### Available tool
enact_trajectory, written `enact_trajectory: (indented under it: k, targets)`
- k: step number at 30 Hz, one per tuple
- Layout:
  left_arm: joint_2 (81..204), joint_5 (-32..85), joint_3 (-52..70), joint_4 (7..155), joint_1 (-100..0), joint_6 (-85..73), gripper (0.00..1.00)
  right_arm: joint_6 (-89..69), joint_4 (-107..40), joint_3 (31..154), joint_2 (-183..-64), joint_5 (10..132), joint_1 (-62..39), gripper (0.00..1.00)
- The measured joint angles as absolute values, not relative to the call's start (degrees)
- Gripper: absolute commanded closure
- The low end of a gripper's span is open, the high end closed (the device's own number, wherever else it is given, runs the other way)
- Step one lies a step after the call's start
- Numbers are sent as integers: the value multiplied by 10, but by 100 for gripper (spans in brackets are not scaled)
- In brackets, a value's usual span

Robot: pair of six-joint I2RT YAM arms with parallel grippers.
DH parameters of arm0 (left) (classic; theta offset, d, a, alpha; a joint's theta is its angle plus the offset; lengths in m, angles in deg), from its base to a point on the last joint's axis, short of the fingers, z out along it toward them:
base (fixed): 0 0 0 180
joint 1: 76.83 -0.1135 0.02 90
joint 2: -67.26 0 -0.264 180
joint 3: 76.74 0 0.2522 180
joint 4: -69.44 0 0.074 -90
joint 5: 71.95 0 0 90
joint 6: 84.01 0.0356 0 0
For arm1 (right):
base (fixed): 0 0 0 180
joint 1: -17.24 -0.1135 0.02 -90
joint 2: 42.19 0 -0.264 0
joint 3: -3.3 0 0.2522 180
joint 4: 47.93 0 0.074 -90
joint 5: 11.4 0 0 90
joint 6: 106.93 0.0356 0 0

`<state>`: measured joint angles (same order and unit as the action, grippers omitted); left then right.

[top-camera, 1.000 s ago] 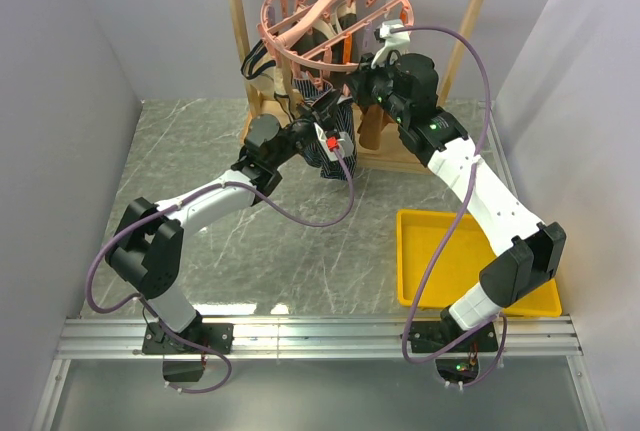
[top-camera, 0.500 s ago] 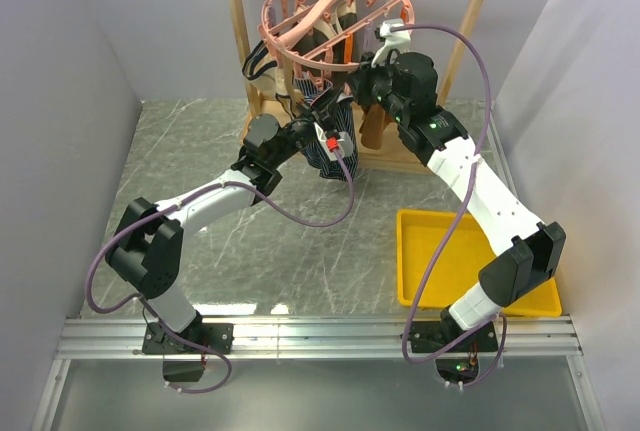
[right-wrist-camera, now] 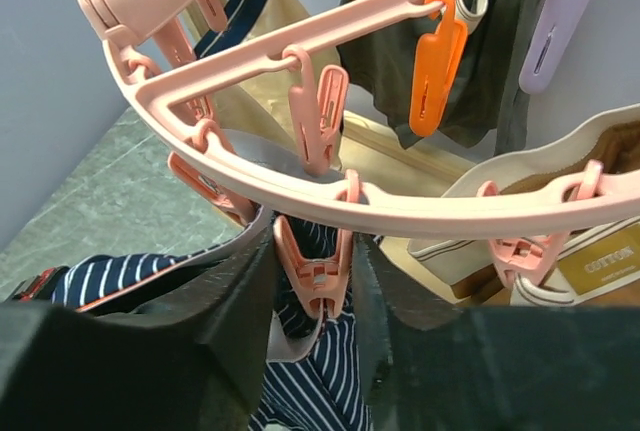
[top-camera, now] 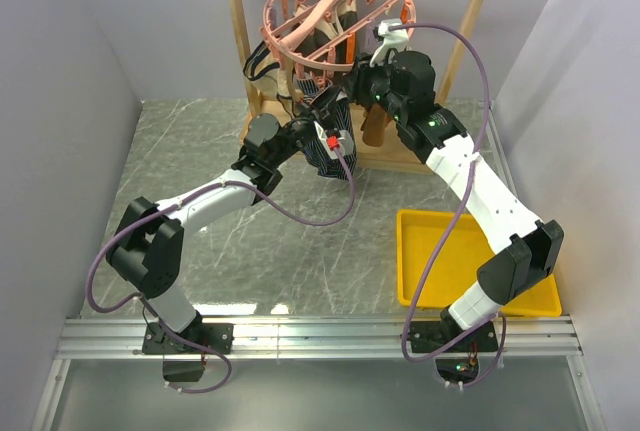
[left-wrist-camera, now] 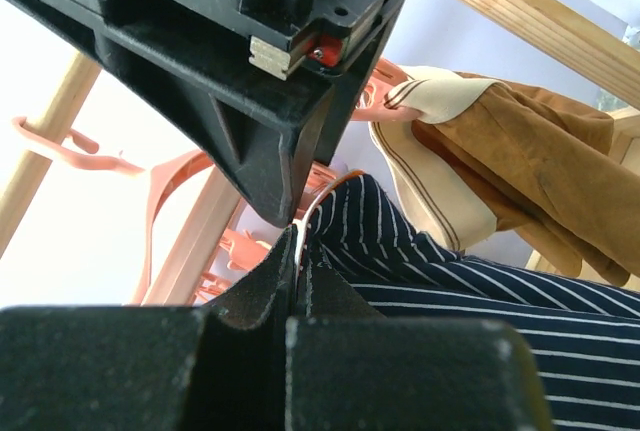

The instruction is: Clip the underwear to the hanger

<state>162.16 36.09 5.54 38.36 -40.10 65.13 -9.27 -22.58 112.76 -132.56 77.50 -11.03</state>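
Observation:
The navy striped underwear [top-camera: 331, 143] hangs below the round pink hanger [top-camera: 335, 13]. My left gripper [top-camera: 324, 109] is shut on its top edge and holds it up under the ring; in the left wrist view the closed fingertips [left-wrist-camera: 297, 243] pinch the striped cloth [left-wrist-camera: 480, 281]. My right gripper [top-camera: 362, 81] is open at the ring's near rim [right-wrist-camera: 400, 206]. Its fingers [right-wrist-camera: 245, 291] flank a pink peg [right-wrist-camera: 315, 271] and touch its spread handles. The underwear [right-wrist-camera: 330, 381] hangs right below that peg, its pale waistband edge at the peg's tip.
The hanger hangs in a wooden rack frame [top-camera: 237, 31]. Tan and brown garments [left-wrist-camera: 520, 151] hang on other pegs beside the underwear. An orange peg [right-wrist-camera: 435, 66] and a purple one [right-wrist-camera: 555, 26] dangle further back. A yellow tray [top-camera: 440, 261] lies at the right.
My right gripper has opened slightly, staying at the hanger's rim. The left arm and the underwear have hardly moved.

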Motion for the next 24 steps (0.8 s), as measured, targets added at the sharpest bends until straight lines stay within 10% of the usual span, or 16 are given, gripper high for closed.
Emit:
enact_trajectory:
  k: [24]
  targets:
    - [1628, 358, 58, 415, -408, 647, 93, -79, -195, 1131, -1330, 792, -104, 11]
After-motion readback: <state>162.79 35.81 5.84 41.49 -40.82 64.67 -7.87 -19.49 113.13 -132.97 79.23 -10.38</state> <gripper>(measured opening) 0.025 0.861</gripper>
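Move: Between the right fingertips sits the pink clip on the hanger's front rim, within about 1 cm ahead of the hand point, with the underwear's waistband some 2 cm below it. The orange clip is about 8 cm ahead, 2 cm to the right and 4 cm higher; the brown garment hangs 4 cm ahead, 7 cm to the right and 10 cm lower. From the left hand, the pink clip lies about 3 cm right, 2 cm ahead and 3 cm up. Letting go of the pink clip, the right fingers spread on from under half open to nearly fully open, clearing it on both sides, while that hand sinks a bit over 1 cm and eases 1 cm to the right. The left hand keeps its shut pinch on the waistband and sinks about 1.5 cm, mostly at the end, with a slight forward drift. ##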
